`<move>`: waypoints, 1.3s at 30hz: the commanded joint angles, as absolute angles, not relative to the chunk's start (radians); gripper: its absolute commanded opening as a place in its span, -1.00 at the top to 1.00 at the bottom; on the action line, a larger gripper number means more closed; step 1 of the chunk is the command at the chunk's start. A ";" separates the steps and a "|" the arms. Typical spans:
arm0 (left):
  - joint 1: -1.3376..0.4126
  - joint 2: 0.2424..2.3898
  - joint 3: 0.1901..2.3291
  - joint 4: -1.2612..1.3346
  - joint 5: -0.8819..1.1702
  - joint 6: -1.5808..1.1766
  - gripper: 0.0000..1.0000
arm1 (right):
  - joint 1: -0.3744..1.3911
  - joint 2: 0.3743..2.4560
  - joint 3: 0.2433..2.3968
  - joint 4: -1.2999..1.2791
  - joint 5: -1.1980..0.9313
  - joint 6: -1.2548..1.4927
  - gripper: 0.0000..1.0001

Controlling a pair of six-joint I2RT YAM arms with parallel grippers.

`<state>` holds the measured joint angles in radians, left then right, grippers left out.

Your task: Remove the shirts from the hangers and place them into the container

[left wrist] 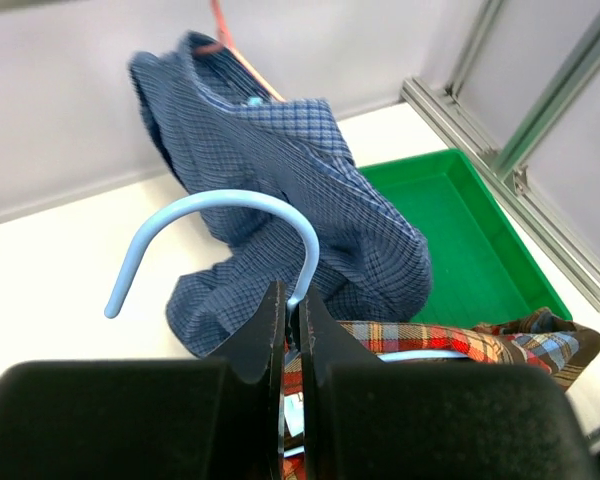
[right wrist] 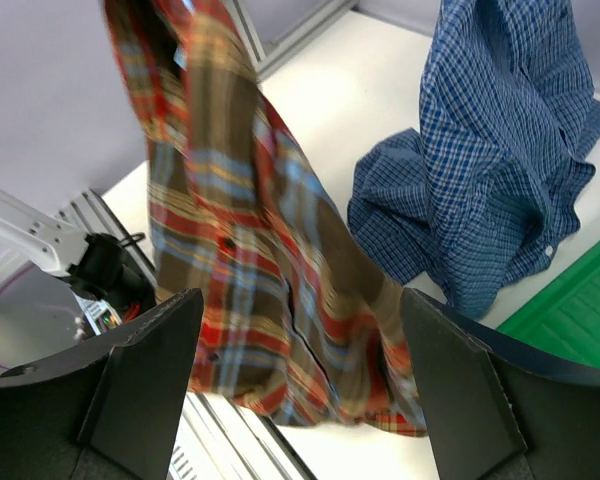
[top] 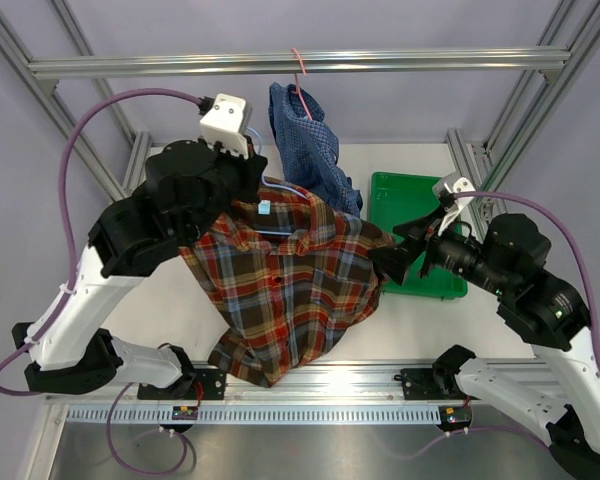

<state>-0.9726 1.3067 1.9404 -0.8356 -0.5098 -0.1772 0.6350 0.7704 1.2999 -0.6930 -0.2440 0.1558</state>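
Observation:
My left gripper (left wrist: 291,302) is shut on the neck of the light blue hanger (left wrist: 220,200), just under its hook. The plaid shirt (top: 280,285) hangs from that hanger over the table's front middle. The blue shirt (top: 310,150) hangs on the pink hanger (top: 300,68), hooked over the top rail, and its lower part is bunched on the table. The green container (top: 400,195) lies at the right, nothing showing in it. My right gripper (right wrist: 302,300) is open around the plaid shirt's right edge, and the cloth (right wrist: 250,250) hangs between its fingers, untouched.
An aluminium frame rail (top: 300,62) crosses the back, with slanted posts at both sides. A grooved rail (left wrist: 500,170) runs behind the tray on the right. The table's front edge rail (top: 310,410) lies below the plaid shirt's hem.

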 commanded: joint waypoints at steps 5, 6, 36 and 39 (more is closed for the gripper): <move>-0.965 1.250 2.011 -0.838 -0.549 -0.146 1.00 | 0.644 0.831 1.240 -0.623 -0.218 0.095 -0.71; -0.965 1.247 2.008 -0.838 -0.548 -0.149 1.00 | 0.646 0.836 1.230 -0.606 -0.219 0.088 -0.71; -0.536 1.226 1.878 -0.793 -0.336 -0.156 1.00 | 0.644 0.634 1.232 -0.653 0.322 0.189 1.00; -0.465 1.183 1.867 -0.759 -0.183 -0.209 1.00 | 0.644 0.652 1.217 -0.690 0.368 0.209 1.00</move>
<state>-0.5583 1.2705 1.8538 -0.8303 -0.2054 -0.2367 0.6506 0.6842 1.2106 -0.6353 0.1459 0.1871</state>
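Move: The plaid shirt's right shoulder, slack and off the open right fingers, lies about 5 cm ahead of the right hand, 3 cm to its left and 5 cm below. From that hand the green container is roughly 19 cm ahead, 12 cm right and 37 cm down; the blue shirt some 33 cm ahead, 17 cm left and 12 cm lower. From the left hand, already shut on the hanger's neck, the plaid shoulder lies about 26 cm right, 3 cm back and 14 cm below. The plaid shirt's right shoulder is pinched afresh: the open right hand dips down and forward, slightly left, and shuts on the cloth. It then draws it about 8 cm right and up, swinging some 20 degrees clockwise, while the left, keeping the hanger's neck, edges left and up, then carries it forward and left, sinking slightly. ##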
